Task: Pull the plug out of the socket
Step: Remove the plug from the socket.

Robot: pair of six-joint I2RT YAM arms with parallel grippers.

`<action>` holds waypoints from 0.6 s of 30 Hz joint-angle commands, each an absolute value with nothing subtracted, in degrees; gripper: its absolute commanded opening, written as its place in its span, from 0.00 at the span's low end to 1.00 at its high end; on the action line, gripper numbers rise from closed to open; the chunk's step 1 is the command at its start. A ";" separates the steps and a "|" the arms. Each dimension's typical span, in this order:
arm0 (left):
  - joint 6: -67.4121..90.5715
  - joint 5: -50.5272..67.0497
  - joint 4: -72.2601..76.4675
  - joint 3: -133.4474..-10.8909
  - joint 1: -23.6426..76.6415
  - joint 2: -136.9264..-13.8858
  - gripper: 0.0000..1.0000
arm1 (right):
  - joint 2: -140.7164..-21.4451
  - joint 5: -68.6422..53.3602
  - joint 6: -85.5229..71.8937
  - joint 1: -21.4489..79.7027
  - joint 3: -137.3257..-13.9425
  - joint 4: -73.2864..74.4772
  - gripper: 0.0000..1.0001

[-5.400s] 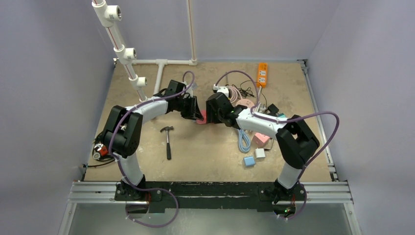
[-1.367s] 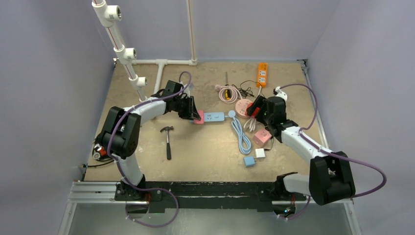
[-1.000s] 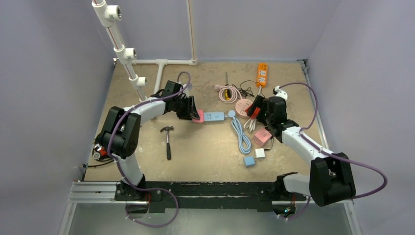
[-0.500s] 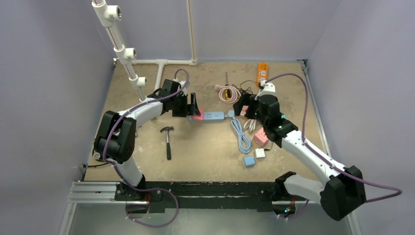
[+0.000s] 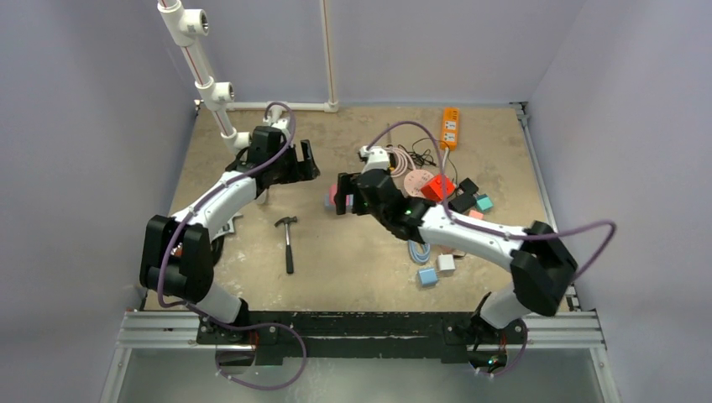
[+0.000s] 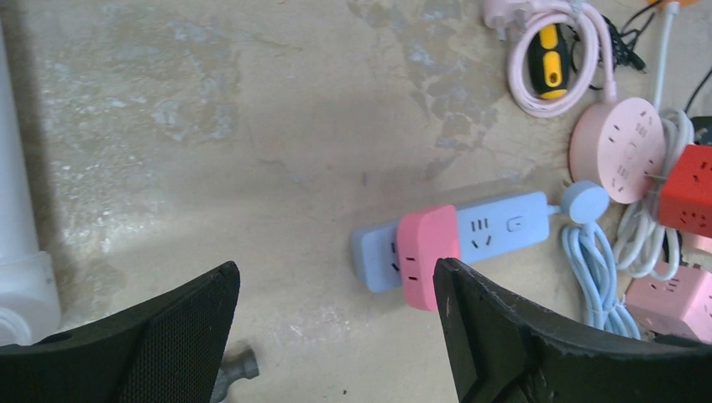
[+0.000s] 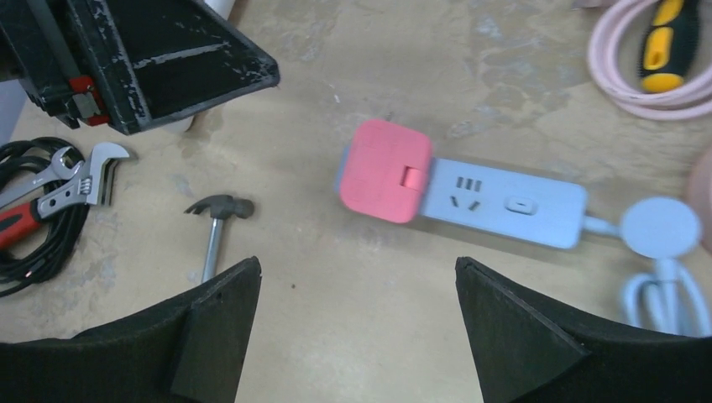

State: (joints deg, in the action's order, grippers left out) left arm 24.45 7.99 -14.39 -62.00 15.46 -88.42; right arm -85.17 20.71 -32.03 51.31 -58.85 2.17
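Note:
The pink plug (image 7: 386, 170) sits plugged into the left end of the light blue socket strip (image 7: 512, 201), which lies flat on the table. From the left wrist view the plug (image 6: 426, 256) and the strip (image 6: 495, 227) lie ahead of my left gripper (image 6: 336, 336), which is open, empty and apart from them. In the top view the left gripper (image 5: 306, 161) hangs back and to the left of the strip. My right gripper (image 5: 342, 193) hovers over the plug end, hiding most of the strip there. In its own view the right gripper (image 7: 357, 327) is open and empty, short of the plug.
A hammer (image 5: 288, 239) lies near the plug's left. Wrenches and black cable (image 7: 59, 189) lie further left. A pink round socket (image 6: 628, 147), a red cube (image 6: 688, 189), coiled cables, a screwdriver (image 6: 550, 71) and an orange strip (image 5: 451, 126) crowd the right. White pipes (image 5: 220, 92) stand back left.
My left gripper opened, let go of the pink plug and drew back to the left. My right arm swung in from the right to above the plug.

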 commanded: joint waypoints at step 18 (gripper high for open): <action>25.22 10.75 -11.54 -60.73 12.31 -88.33 0.84 | -113.71 33.39 -37.44 53.35 -83.16 13.79 0.87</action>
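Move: The pink plug sits on the left end of the blue power strip, about 6 cm ahead of the right hand, 5 cm to its left and 12 cm below. The strip's middle is some 4 cm right of the plug, level with it. The hammer lies about 12 cm left of the plug and 12 cm nearer the base; the pink round socket is 18 cm right of it and 3 cm farther out. From the left hand, the plug is 4 cm back, 9 cm right, 8 cm below. To the pink plug the right hand comes down about 10 cm, going some 4 cm forward and, mostly at the start, 4 cm left. The wrist rolls about 15 degrees, left side sinking, and tips slightly further down. It eases nearly to a stop with its wide-open fingers just short of the plug, lined up to either side, not yet gripping. ##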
